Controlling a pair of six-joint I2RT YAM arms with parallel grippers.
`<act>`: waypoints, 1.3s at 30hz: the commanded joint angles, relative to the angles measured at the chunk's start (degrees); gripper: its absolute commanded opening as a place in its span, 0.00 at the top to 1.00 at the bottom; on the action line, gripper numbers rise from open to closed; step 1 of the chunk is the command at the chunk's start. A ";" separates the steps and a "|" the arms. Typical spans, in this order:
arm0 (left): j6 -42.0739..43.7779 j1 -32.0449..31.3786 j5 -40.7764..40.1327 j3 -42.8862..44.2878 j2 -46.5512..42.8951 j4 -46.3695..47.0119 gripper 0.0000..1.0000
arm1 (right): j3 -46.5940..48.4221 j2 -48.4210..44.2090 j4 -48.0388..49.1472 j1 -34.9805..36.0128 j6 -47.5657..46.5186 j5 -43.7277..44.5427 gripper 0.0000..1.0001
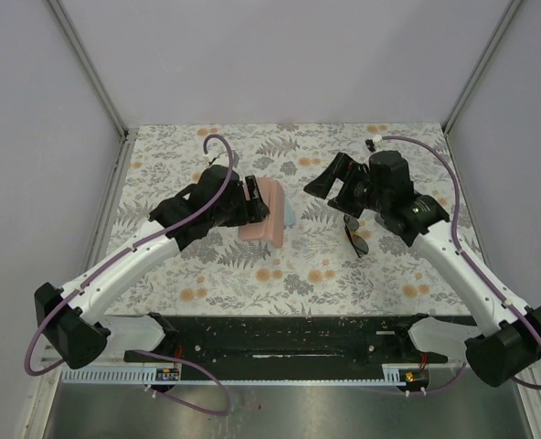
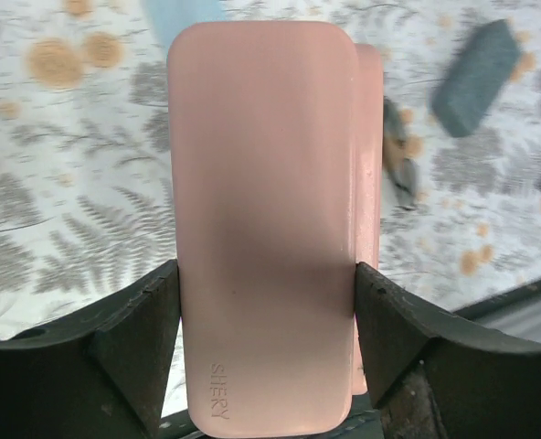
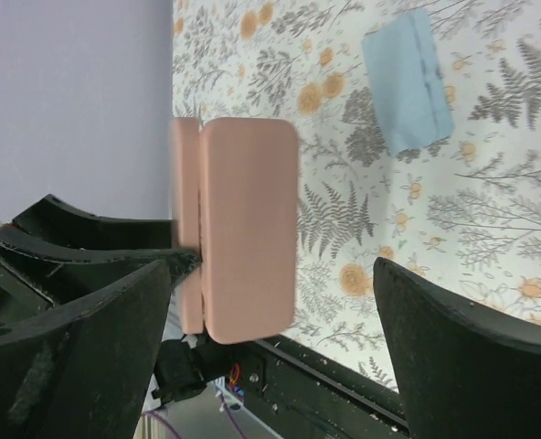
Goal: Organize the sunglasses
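Note:
Dark-lensed sunglasses [image 1: 355, 236] lie folded on the floral table [image 1: 389, 274], under my right arm; they show as a blur [image 2: 398, 163] in the left wrist view. My left gripper [image 1: 252, 201] [image 2: 266, 274] is shut on a pink oblong case [image 1: 263, 212] [image 2: 266, 201], held by its long sides above the table. Its two halves show as layers [image 3: 243, 229]. My right gripper [image 1: 318, 183] [image 3: 272, 274] stands wide open just right of the case, its fingers not touching it.
A light blue cloth [image 3: 408, 82] [image 1: 290, 218] lies on the table behind the pink case. A blue-grey case [image 2: 476, 66] rests farther off. Grey walls enclose the table on three sides, and the black base rail [image 1: 280, 338] runs along the near edge.

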 commanded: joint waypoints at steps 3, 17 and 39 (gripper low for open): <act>5.56 -1.40 -20.83 8.49 3.89 -16.75 0.60 | -6.48 -6.47 -1.51 -0.57 -2.92 7.63 0.01; -5.25 -16.53 -52.42 39.16 43.17 -55.10 0.55 | -13.17 -13.76 -6.68 -0.66 -2.40 17.80 0.01; -4.00 -16.88 -47.66 39.36 51.20 -55.10 0.53 | -17.91 -24.49 -17.95 -0.75 1.56 31.81 0.01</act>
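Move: The pink case, already shut in the left fingers, is headed for the table spot about 3 cm ahead of that hand, 1 cm right and 22 below; the blue cloth lies some 17 cm ahead and 5 right. From the empty right hand the sunglasses are roughly 5 cm ahead, 14 right and 26 below, the grey case 14 ahead and 28 right, the cloth 16 ahead and 7 left at the same depth. The pink case, kept in the left fingers' grip, is rolled by nearly 70 degrees, left side rising, as the hand takes it about 13 cm down and a little forward towards the table, swinging briefly left and back on the way. The right hand, open and free, draws off some 14 cm to the right, also down and back, turning clockwise towards the sunglasses. ##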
